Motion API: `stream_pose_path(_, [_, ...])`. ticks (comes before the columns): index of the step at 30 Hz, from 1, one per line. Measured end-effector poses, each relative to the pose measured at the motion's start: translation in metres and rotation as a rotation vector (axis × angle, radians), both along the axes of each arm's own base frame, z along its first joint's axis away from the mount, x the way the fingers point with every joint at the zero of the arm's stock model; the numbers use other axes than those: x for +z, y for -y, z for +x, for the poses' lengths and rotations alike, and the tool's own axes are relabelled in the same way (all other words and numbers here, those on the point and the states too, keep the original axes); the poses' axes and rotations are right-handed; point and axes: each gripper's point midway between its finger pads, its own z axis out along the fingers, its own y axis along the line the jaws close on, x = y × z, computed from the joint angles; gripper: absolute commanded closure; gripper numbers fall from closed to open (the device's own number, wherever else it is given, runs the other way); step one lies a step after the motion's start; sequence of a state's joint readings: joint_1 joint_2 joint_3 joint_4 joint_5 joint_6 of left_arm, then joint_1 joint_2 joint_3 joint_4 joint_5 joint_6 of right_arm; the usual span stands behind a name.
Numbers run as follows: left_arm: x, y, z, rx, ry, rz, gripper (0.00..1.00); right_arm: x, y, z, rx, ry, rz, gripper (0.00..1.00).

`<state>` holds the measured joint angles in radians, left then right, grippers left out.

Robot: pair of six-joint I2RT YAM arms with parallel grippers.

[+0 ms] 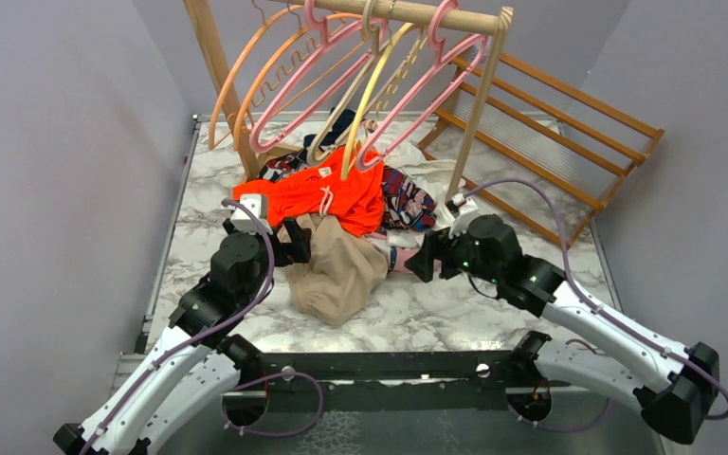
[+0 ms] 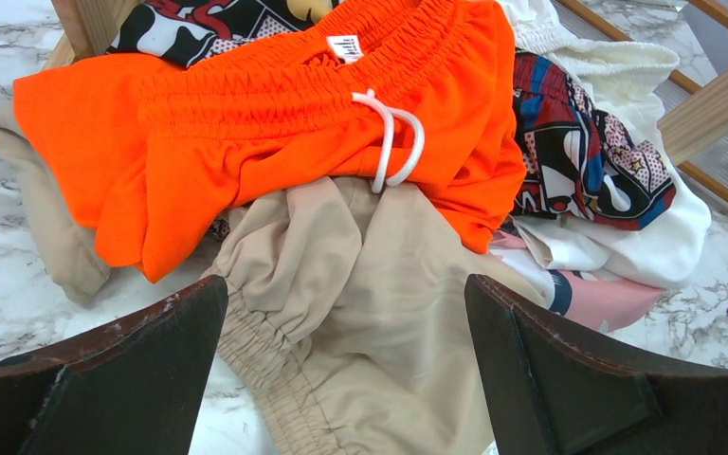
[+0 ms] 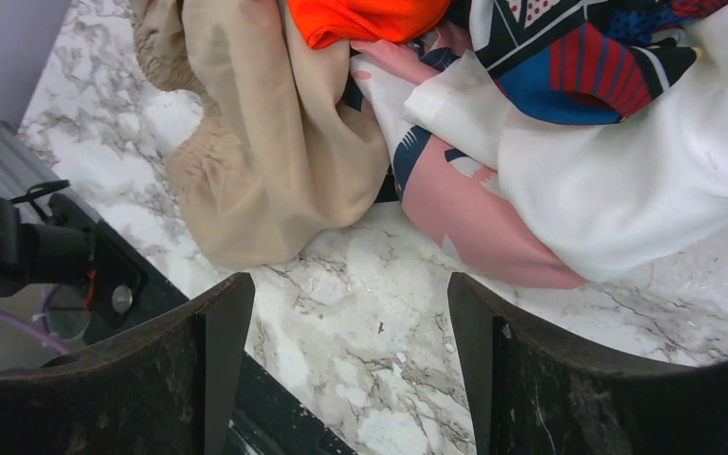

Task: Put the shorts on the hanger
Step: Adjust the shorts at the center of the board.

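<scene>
The beige shorts [image 1: 339, 273] lie crumpled on the marble table, their upper part tucked under an orange garment. The gathered waistband [image 2: 256, 365] faces my left gripper. Two pink hangers [image 1: 289, 90] [image 1: 428, 85] hang on the wooden rail at the back. My left gripper [image 1: 296, 243] is open at the shorts' left edge, and the beige cloth [image 2: 389, 284] lies between and beyond its fingers [image 2: 344, 284]. My right gripper [image 1: 424, 258] is open over bare marble [image 3: 351, 280], just right of the shorts [image 3: 265, 142], with nothing between its fingers.
Orange shorts with a white drawstring [image 1: 327, 194] lie on top of the pile. A comic-print cloth [image 1: 408, 204] and a white and pink cloth [image 3: 569, 180] lie beside them. The wooden rack [image 1: 479, 104] holds orange and yellow hangers [image 1: 246, 85]. A black rail [image 1: 370, 365] edges the table's near side.
</scene>
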<state>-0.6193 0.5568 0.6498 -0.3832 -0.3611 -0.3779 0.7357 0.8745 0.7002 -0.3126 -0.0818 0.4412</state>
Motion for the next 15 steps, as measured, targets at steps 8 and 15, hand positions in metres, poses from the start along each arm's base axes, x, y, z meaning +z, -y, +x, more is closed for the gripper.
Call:
stream_pose_path(8, [-0.001, 0.001, 0.000, -0.008, -0.002, 0.001, 0.01, -0.020, -0.021, 0.015, -0.085, 0.072, -0.109, 0.25])
stream_pose_path(15, [-0.002, 0.003, 0.001, -0.015, -0.005, 0.006, 0.01, -0.049, -0.049, 0.023, -0.055, 0.072, -0.177, 0.26])
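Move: The right hand, its fingers partly open, has the middle of the beige shorts some 17 cm to its left, 3 cm ahead and 14 cm below. The pink garment lies about 7 cm ahead and 3 cm left, the orange shorts roughly 18 cm ahead and 19 cm left, and the patterned shorts around 17 cm ahead and 3 cm left. From the left hand, the beige shorts are about 6 cm to the right, 1 cm ahead and 17 cm below. Leftward and down at an even slant, the right hand travels about 5 cm each way, edging a little forward as well, towards the right-hand edge of the beige shorts. On the way the wrist tilts some 10 degrees, its left side dipping, while the fingers stay open; no touch on the cloth can be seen. ##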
